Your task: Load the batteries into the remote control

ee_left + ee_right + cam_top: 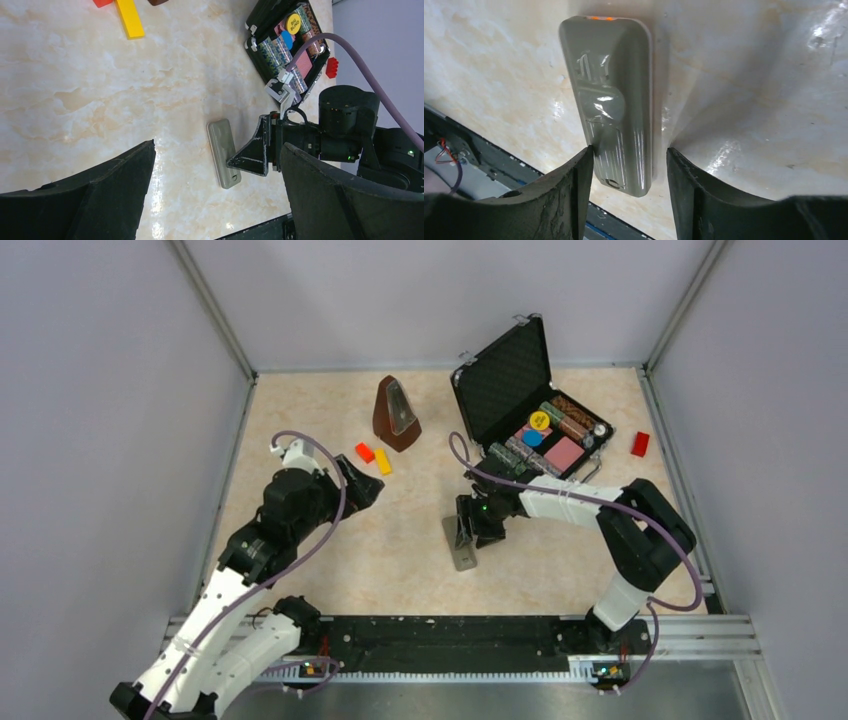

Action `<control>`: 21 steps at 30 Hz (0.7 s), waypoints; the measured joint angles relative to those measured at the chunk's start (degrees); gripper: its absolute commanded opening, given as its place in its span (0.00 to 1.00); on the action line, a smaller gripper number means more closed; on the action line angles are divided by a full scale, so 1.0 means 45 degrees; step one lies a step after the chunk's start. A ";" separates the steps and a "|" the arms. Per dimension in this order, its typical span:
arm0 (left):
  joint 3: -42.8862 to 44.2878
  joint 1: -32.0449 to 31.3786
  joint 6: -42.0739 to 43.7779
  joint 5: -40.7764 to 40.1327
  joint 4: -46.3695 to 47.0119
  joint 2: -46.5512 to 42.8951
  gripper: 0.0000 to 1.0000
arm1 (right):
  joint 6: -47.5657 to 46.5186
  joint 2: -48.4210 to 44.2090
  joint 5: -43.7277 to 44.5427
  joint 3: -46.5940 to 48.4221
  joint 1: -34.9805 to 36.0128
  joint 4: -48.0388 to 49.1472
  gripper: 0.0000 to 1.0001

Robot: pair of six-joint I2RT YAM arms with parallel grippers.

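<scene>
The remote control [611, 100] lies flat on the marble table with its plain grey back up; it also shows in the top view [462, 548] and the left wrist view [223, 152]. My right gripper [629, 155] is straight above its near end, open, one finger on each long side. The left finger [574, 180] touches the edge, and a gap shows at the right finger. My left gripper [365, 485] hovers wide open to the left of the remote, holding nothing. No batteries are in view.
An open black case [505, 380] with chips and cards stands at the back right. A brown metronome [396, 415] stands at the back centre, with a red block [364, 452] and a yellow block [383, 461] beside it. Another red block [640, 444] lies far right. A black rail [450, 632] runs along the near edge.
</scene>
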 measured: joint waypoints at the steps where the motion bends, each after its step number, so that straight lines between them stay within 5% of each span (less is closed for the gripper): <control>1: 0.0223 0.0000 0.0063 -0.0015 -0.0253 0.0015 0.98 | 0.0000 0.0000 0.0185 0.0034 0.0000 -0.0146 0.56; 9: 0.1957 0.0000 0.0520 -0.0578 -0.2856 -0.0121 0.99 | 0.0253 -0.1224 0.1501 0.0170 0.0000 -0.1477 0.70; 14: 0.2297 0.0000 0.0957 -0.0947 -0.4478 -0.0651 0.99 | 0.0860 -0.4658 0.3332 0.0170 0.0000 -0.3036 0.83; 16: 0.2302 0.0000 0.1273 -0.0991 -0.4988 -0.1001 0.99 | 0.1166 -0.6135 0.4158 0.0170 -0.0010 -0.3691 0.99; 21: 0.2555 0.0000 0.2030 -0.1039 -0.5809 -0.1938 0.99 | 0.2079 -1.0516 0.6664 0.0170 -0.0010 -0.5518 0.99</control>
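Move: The remote control lies face down on the table at the right gripper's half-open fingertips, its middle about 2 cm ahead, 2 cm left and 1 cm below. From that gripper the chip case is roughly 20 cm ahead and 14 cm right at about the same height, and the yellow block about 18 cm ahead and 19 cm left, about level with it. From the left gripper the remote is some 17 cm right, 2 cm back and 21 cm below. Open the right gripper the rest of the way and ease it a little to the right, then lift it quickly clear of the remote, up about 17 cm and some 12 cm right, swinging the fingers forward-up and turning clockwise. Meanwhile draw the empty, wide-open left gripper back and left, away from the remote, rolling its left side slightly up. ##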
